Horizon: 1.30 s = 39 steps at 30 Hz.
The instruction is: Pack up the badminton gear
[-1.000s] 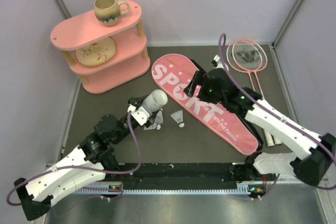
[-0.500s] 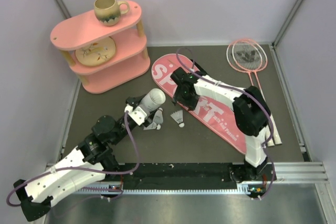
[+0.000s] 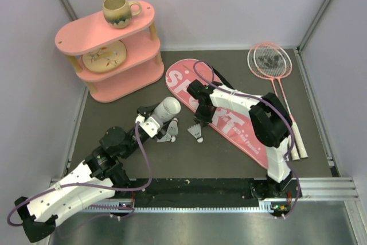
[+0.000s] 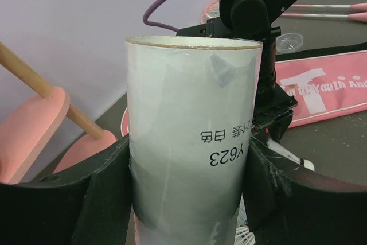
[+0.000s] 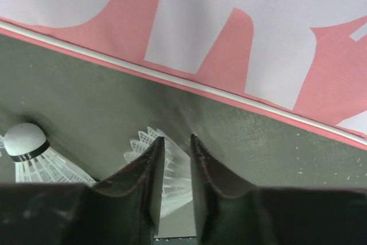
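My left gripper is shut on the long white tube, which tilts up with its open end away from me; in the left wrist view the tube fills the space between the fingers. My right gripper is low over a white shuttlecock beside the pink SPORT bag. In the right wrist view the jaws are nearly together with the shuttlecock's feathers between them. A second shuttlecock lies to the left, under the tube. Two pink rackets lie at the far right.
A pink three-tier shelf stands at the back left, with a brown mug on top and a patterned dish on its middle tier. Grey walls close in the left, back and right. The racket handles reach toward the right arm's base.
My right arm swung left from above the bag and came down onto the shuttlecock, and its jaws narrowed around the feathers. The left arm with the tube stayed put.
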Motion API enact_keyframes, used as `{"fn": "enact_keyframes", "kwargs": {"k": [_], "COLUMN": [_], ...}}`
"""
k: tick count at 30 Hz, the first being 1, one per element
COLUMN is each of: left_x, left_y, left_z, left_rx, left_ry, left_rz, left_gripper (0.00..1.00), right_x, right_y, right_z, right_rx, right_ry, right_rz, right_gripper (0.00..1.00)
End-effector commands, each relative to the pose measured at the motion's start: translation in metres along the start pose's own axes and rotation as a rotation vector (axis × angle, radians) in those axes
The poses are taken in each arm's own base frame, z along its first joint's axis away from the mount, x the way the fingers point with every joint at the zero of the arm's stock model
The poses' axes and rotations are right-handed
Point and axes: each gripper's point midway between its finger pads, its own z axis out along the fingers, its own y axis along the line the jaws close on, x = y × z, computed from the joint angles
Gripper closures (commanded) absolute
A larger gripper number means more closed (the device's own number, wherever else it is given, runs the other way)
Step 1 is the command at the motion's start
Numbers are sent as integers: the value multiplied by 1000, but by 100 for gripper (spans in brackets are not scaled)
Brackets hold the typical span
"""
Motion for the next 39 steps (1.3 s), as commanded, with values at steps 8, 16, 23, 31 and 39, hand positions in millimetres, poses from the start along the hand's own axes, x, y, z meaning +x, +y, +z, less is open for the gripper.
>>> {"fn": "enact_keyframes", "kwargs": {"k": [8,16,23,31,39], "left_x": [-27,-27,-24,-22,-21], "left_y": [8,5,3,-2,0], "left_z": [2,3,5,8,7], "left_rx": [-24,-9,-2,26,16], "left_ry": [-91,-90,-82,-74,-73], "left_rz": [-18,-19,-19,-16,-10], "left_gripper": [78,78,78,78,78], "right_x": [-12,-33,-32,-21,6], "right_y": [6,21,22,51,78], "right_z": [-56,-164,-317,-378,-366], "right_rx": [-145,-581,-1100,-1294,-1307], "right_ry": [-74,-306,-620,-595,-544], "right_rz": [54,-124,-271,-339,-388], "right_gripper": [100,100,100,100,100]}}
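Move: The right hand's nearly closed fingers straddle the feather skirt of the lone shuttlecock, whose middle is about 3 cm back, level sideways and 1 cm lower. The mouth of the tube held by the left hand is some 7 cm back, 9 cm left and 30 cm up. Two shuttlecocks lie 10 cm left, 2 back, and 13 left, 5 back. From the left hand, the lone shuttlecock is 4 cm ahead, 12 right, 25 below. The right fingers pinch shut on the skirt of the lone shuttlecock, then carry it up some 35 cm, the wrist swinging through nearly 80 degrees so the fingers go from pointing down to pointing forward and left. Near the top the hand swings about 5 cm left to the tube mouth, while the left hand keeps its grip on the tube, easing it 1 cm right. ##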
